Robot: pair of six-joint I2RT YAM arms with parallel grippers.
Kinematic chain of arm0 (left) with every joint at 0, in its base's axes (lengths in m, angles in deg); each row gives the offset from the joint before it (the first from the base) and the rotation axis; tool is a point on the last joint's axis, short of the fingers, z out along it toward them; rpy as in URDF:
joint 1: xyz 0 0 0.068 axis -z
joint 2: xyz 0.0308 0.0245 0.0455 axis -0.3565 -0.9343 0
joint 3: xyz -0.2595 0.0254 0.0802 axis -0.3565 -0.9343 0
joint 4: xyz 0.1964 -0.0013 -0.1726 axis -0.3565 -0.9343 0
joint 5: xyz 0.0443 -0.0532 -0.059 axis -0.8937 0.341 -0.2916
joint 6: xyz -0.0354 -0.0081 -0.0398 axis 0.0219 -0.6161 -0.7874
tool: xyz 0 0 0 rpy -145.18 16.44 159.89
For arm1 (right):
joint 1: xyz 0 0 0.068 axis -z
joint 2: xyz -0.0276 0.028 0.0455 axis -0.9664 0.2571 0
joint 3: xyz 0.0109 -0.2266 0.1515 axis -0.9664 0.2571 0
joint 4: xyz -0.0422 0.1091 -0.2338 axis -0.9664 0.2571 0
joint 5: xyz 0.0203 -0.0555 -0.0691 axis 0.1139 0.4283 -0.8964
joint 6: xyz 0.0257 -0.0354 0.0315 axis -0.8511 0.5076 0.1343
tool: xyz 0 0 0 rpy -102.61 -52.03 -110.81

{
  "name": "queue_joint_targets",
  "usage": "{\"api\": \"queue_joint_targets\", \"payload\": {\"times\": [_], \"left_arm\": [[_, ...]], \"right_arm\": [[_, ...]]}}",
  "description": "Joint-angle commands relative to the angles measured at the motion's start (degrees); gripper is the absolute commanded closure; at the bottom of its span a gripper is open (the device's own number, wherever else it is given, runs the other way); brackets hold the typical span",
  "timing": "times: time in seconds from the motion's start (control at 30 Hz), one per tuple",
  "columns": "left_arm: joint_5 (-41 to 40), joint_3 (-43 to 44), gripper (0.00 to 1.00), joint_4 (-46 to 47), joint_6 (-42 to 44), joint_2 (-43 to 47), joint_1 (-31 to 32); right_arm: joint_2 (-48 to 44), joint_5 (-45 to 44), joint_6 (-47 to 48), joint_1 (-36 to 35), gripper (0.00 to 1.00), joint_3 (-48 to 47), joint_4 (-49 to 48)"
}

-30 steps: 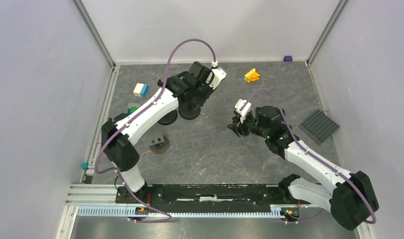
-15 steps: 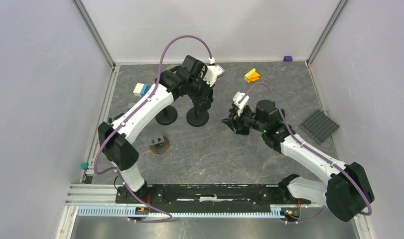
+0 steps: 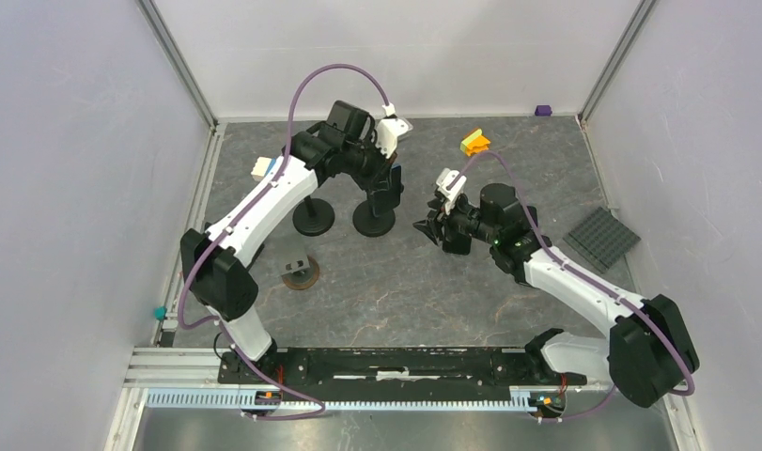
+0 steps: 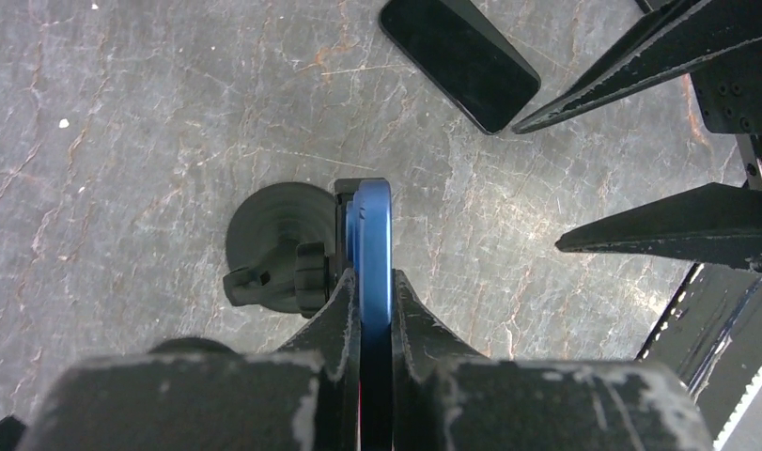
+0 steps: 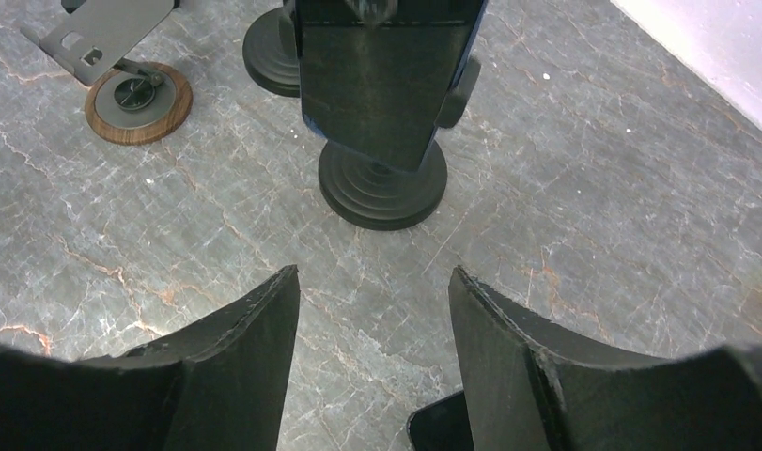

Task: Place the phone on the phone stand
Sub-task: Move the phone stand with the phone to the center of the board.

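Note:
A blue-edged phone [image 4: 374, 235] is seen edge-on, pinched by my left gripper [image 4: 375, 291], which is shut on it. The phone's dark screen [image 5: 386, 75] stands upright above the black phone stand [image 5: 383, 188], against the stand's cradle [image 4: 306, 272]; I cannot tell whether it rests there. From above, the left gripper [image 3: 388, 183] is over the stand's round base [image 3: 374, 221]. My right gripper [image 5: 374, 282] is open and empty, just right of the stand [image 3: 428, 228]. A second black phone [image 4: 458, 58] lies flat on the table beneath the right fingers [image 4: 677, 221].
Another black round stand [image 3: 313, 218] sits left of the first, and a wood-based metal stand [image 3: 300, 272] is nearer me. Toy bricks lie at the back: white-blue [image 3: 264, 168], yellow-orange [image 3: 474, 142], purple [image 3: 543, 110]. A grey baseplate [image 3: 601, 239] is at right.
My left gripper swung back and left with the phone, which now stands upright over the stand. The right gripper slid left toward the stand and its jaws spread wider.

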Motion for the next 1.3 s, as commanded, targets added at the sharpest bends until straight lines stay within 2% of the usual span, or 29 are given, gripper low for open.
{"api": "queue_joint_targets", "payload": {"times": [0.0, 0.27, 0.47, 0.63, 1.0, 1.13, 1.27], "left_arm": [[2.39, -1.98, 0.92, 7.91, 3.41, 2.59, 0.12], [1.20, -2.29, 0.80, 8.42, 4.32, 2.10, 0.12], [0.92, -2.47, 0.64, 8.31, 4.35, 2.21, 0.16], [0.53, -2.87, 0.56, 8.29, 4.46, 2.69, 0.34], [2.56, -2.75, 0.21, 7.26, 1.40, 4.68, 0.47], [2.44, -3.23, 0.19, 6.76, 0.38, 5.40, 0.38], [1.43, -3.93, 0.22, 7.03, -0.32, 4.88, 0.14]], "right_arm": [[1.69, 1.70, -0.77, 0.18, 0.35, -4.07, -3.23], [3.39, 1.47, -0.71, 0.27, 0.34, -4.57, -3.46], [3.58, 1.11, -0.71, 0.51, 0.34, -4.51, -3.41], [3.48, 0.94, -0.71, 0.64, 0.34, -4.06, -3.35], [3.23, 1.26, -0.98, 0.84, 0.33, -4.65, -3.21], [3.69, 1.81, -0.98, 0.88, 0.33, -5.14, -3.24], [3.79, 2.00, -0.89, 0.85, 0.34, -5.03, -3.22]]}}
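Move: The phone, already clamped in the phone stand, is in the left fingers, its middle about 3 cm below and 1 cm left of the hand. The stand's round base is roughly 18 cm lower, 3 cm ahead and 4 cm left. A second stand's base is some 17 cm left of that base and level with it; a flat phone lies about 18 cm right of the left hand and 2 cm back. From the right hand, the base is about 11 cm ahead, 12 cm left and 14 cm down. Lower the left gripper just under 1 cm to set the phone stand down, then open the fingers wide to let go of the phone, easing about 1 cm forward and slightly right as they part. Then lift off some 2.5 cm while drifting 1 cm back, with the open fingers on either side of the phone's edge. ##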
